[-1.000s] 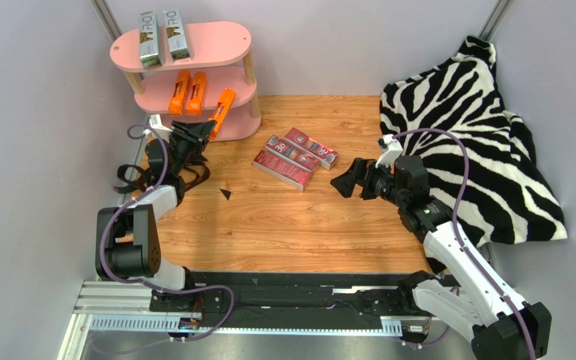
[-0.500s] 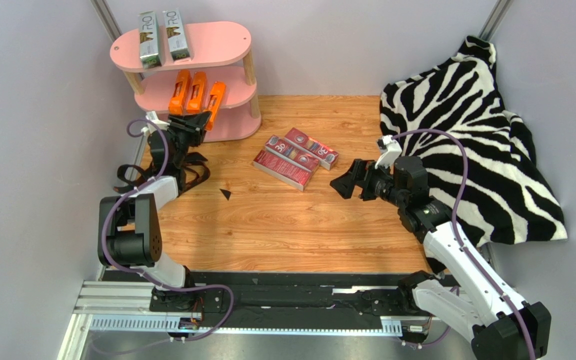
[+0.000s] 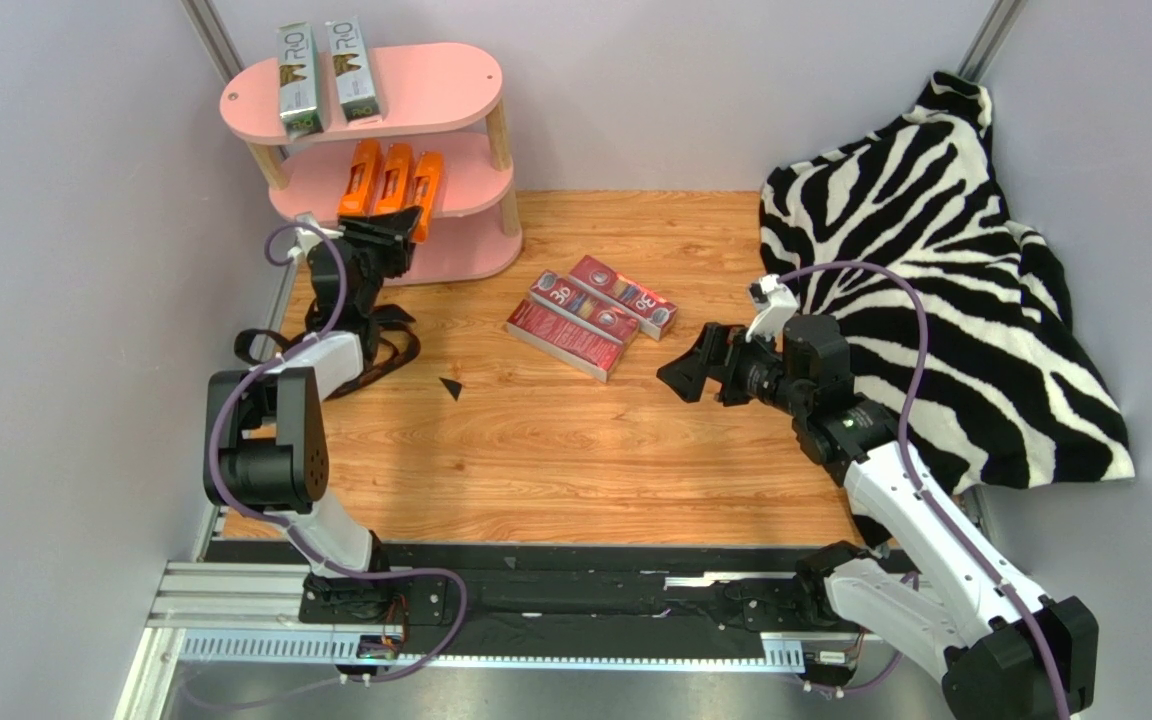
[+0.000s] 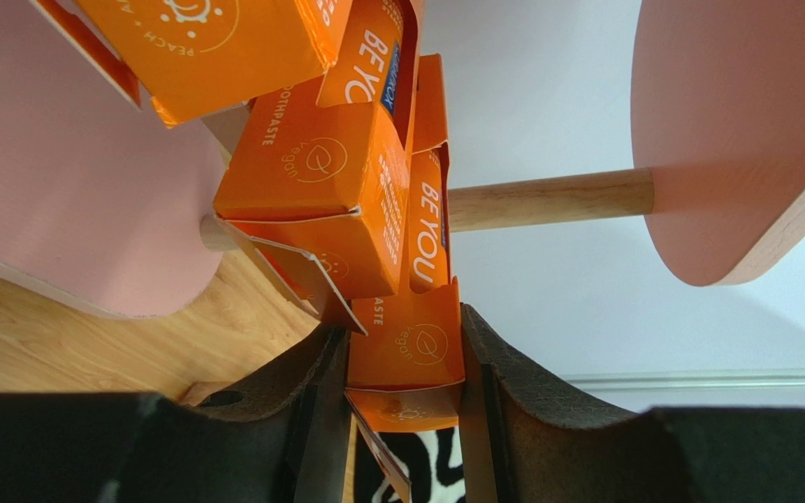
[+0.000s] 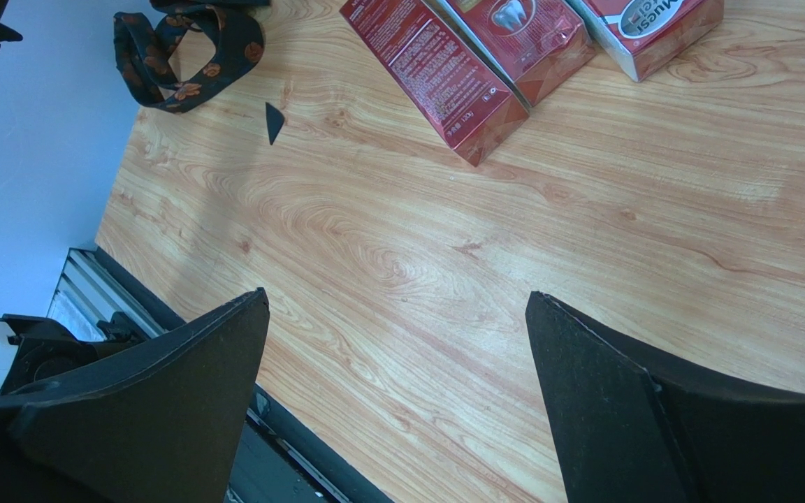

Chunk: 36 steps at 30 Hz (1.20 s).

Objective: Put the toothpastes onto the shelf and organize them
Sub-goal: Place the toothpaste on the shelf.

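Note:
The pink shelf (image 3: 440, 78) stands at the table's far left. Two silver-grey toothpastes (image 3: 297, 75) lie on its top board. Three orange toothpastes (image 3: 394, 174) lie side by side on the middle board. My left gripper (image 3: 391, 227) is shut on the near end of the rightmost orange carton (image 3: 426, 183). In the left wrist view that carton (image 4: 407, 341) sits pinched between my left gripper's (image 4: 405, 367) pads, against its orange neighbours. Three dark red toothpastes (image 3: 590, 315) lie together mid-table. Just right of them, my right gripper (image 3: 687, 368) hangs open and holds nothing; its wrist view shows the red cartons (image 5: 449, 68) ahead.
A zebra-print cloth (image 3: 958, 270) covers the right side of the table. A black strap (image 3: 274, 353) lies by the left wall, and a small black triangle (image 3: 450, 387) lies on the wood. A wooden peg (image 4: 554, 199) joins the shelf boards near my left fingers.
My left gripper has pushed the third orange carton further onto the middle board and straightened it beside the other two. The right arm has barely moved.

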Tool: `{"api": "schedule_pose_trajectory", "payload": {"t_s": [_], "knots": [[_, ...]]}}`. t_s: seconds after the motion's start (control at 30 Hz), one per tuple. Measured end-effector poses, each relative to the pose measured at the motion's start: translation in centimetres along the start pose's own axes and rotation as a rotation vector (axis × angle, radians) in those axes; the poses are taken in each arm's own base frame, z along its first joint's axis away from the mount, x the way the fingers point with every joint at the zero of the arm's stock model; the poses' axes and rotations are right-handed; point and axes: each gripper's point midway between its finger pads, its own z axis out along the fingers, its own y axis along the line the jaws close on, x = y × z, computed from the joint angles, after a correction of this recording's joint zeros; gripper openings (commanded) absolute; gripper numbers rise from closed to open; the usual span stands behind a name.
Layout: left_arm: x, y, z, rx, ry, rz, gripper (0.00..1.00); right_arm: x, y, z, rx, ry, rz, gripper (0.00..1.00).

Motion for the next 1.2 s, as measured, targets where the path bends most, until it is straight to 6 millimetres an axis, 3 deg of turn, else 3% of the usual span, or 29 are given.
{"api": "schedule_pose_trajectory", "payload": {"t_s": [0.4,0.6,0.7,0.73,1.13,1.2], "knots": [[0.3,-0.2,1.4,-0.061,-0.037,-0.001,0.32,0.4,0.0,0.1,-0.006,0.013,0.001,0.98],[-0.1,-0.8,2.0,-0.098,-0.049,0.011,0.4,0.5,0.0,0.0,-0.006,0.014,0.001,0.98],[-0.2,-1.1,2.2,-0.108,-0.046,0.016,0.51,0.6,0.0,-0.1,-0.007,0.012,0.0,0.99],[-0.2,-1.1,2.2,-0.11,-0.045,0.018,0.63,0.7,0.0,-0.1,-0.007,0.012,0.0,0.99],[1.2,0.3,2.4,-0.165,0.041,0.067,0.76,1.2,-0.2,-0.5,-0.006,0.012,0.001,0.98],[1.3,0.4,2.4,-0.165,0.046,0.073,0.83,1.2,-0.1,-0.6,-0.007,0.01,0.0,0.98]]}}
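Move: The left gripper already pinches the near end of the third orange toothpaste; its resting place on the middle shelf has its middle about 7 cm ahead of the hand, in line with it and roughly 1 cm lower. The second orange toothpaste lies some 6 cm ahead and 4 cm left, the first about 6 cm ahead and 8 cm left. From the right hand, that resting place is roughly 28 cm ahead, 33 cm left and 4 cm higher. Bring the left gripper about 2 cm forward over the middle shelf, keeping the pinch on the toothpaste's near end and easing it in beside the other two orange ones. Let the hand lift about 1 cm while its fingers tip downward, then open them above and below the box to let go, sinking about 1.5 cm and drifting 1 cm right. ##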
